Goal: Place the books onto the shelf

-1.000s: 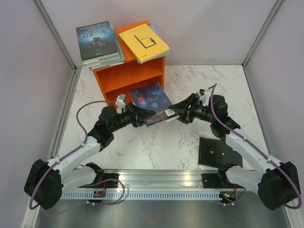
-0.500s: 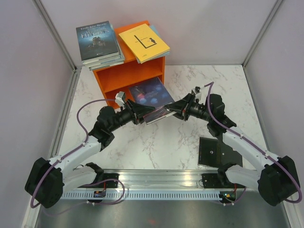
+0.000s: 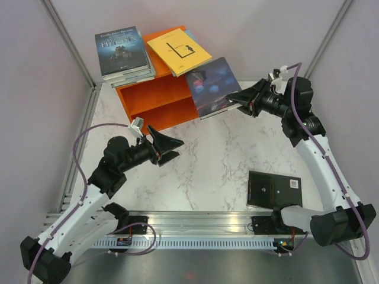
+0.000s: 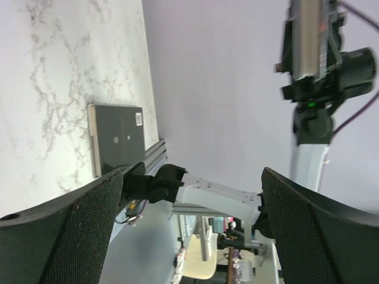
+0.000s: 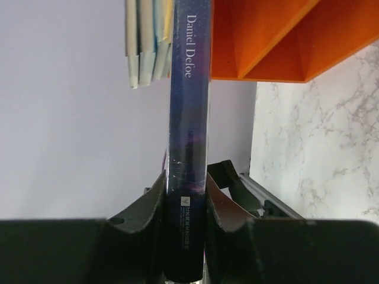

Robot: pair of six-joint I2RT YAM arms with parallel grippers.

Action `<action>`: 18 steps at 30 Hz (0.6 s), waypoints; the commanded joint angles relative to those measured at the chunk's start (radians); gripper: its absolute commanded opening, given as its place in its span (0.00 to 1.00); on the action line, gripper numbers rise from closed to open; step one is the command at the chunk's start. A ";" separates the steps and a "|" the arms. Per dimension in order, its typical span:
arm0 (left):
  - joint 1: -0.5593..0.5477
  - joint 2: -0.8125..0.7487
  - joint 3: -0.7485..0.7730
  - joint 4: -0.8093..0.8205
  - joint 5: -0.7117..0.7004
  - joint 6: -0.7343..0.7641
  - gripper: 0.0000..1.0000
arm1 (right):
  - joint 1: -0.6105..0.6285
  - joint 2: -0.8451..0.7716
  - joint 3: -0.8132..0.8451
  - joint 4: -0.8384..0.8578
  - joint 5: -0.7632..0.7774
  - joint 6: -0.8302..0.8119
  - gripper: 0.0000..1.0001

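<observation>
The orange shelf (image 3: 155, 99) stands at the back left with its open front facing the arms. A dark stack of books (image 3: 122, 52) and a yellow book (image 3: 179, 51) lie on its top. My right gripper (image 3: 238, 98) is shut on a dark blue-purple book (image 3: 210, 84), held in the air just right of the shelf. In the right wrist view the book's spine (image 5: 188, 118) stands upright between the fingers, before the shelf (image 5: 266, 35). My left gripper (image 3: 172, 144) is open and empty, in front of the shelf and apart from the book. A black book (image 3: 273, 189) lies flat at the near right.
The black book (image 4: 118, 139) also shows in the left wrist view, beside the metal rail (image 3: 195, 228) at the table's near edge. Grey walls close in the back and both sides. Edges of the books (image 5: 145, 41) on the shelf top overhang beside the held book.
My left gripper has opened, let go of the dark blue-purple book and pulled back to the left. The right gripper has closed on the book and carried it up and back, beside the shelf.
</observation>
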 commanded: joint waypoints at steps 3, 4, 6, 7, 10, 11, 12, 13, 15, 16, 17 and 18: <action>0.019 -0.094 0.024 -0.242 -0.015 0.148 1.00 | 0.013 0.031 0.295 0.051 -0.159 -0.038 0.00; 0.019 -0.098 0.022 -0.251 -0.017 0.151 1.00 | 0.012 0.047 0.320 0.049 -0.168 -0.032 0.00; 0.019 -0.102 0.025 -0.274 -0.017 0.159 1.00 | 0.012 0.066 0.396 0.049 -0.185 -0.021 0.00; 0.019 -0.102 0.031 -0.279 -0.017 0.162 1.00 | 0.012 0.090 0.421 0.049 -0.192 -0.008 0.00; 0.019 -0.094 0.054 -0.299 -0.024 0.179 1.00 | 0.012 0.132 0.510 0.052 -0.197 0.025 0.00; 0.019 -0.091 0.061 -0.304 -0.026 0.188 1.00 | 0.010 0.141 0.527 0.058 -0.197 0.032 0.00; 0.021 -0.086 0.067 -0.308 -0.026 0.193 1.00 | 0.012 0.152 0.553 0.079 -0.196 0.042 0.00; 0.021 -0.082 0.074 -0.314 -0.024 0.196 1.00 | 0.012 0.173 0.563 0.096 -0.182 0.052 0.00; 0.021 -0.071 0.078 -0.316 -0.024 0.197 1.00 | 0.010 0.201 0.573 0.183 -0.166 0.101 0.00; 0.021 -0.069 0.081 -0.314 -0.023 0.197 1.00 | 0.012 0.236 0.576 0.230 -0.156 0.120 0.00; 0.021 -0.068 0.081 -0.314 -0.021 0.196 1.00 | 0.012 0.257 0.583 0.260 -0.130 0.149 0.00; 0.021 -0.068 0.082 -0.314 -0.020 0.194 1.00 | 0.012 0.311 0.621 0.291 -0.116 0.152 0.00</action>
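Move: The right hand holds the dark blue Defoe book, bound for the yellow book on the shelf top, about 20 cm ahead, 24 cm to its left and 2 cm higher. The light blue book under the yellow one lies some 20 cm ahead and 21 cm left, about level with the hand; the tall book stack is 19 cm ahead, 47 cm left and 4 cm up. From the empty left hand, the yellow book is roughly 32 cm ahead, 3 cm right and 11 cm up. Still pinching the Defoe book, the right hand raises it about 15 cm, tilting upward, while the left sinks. ##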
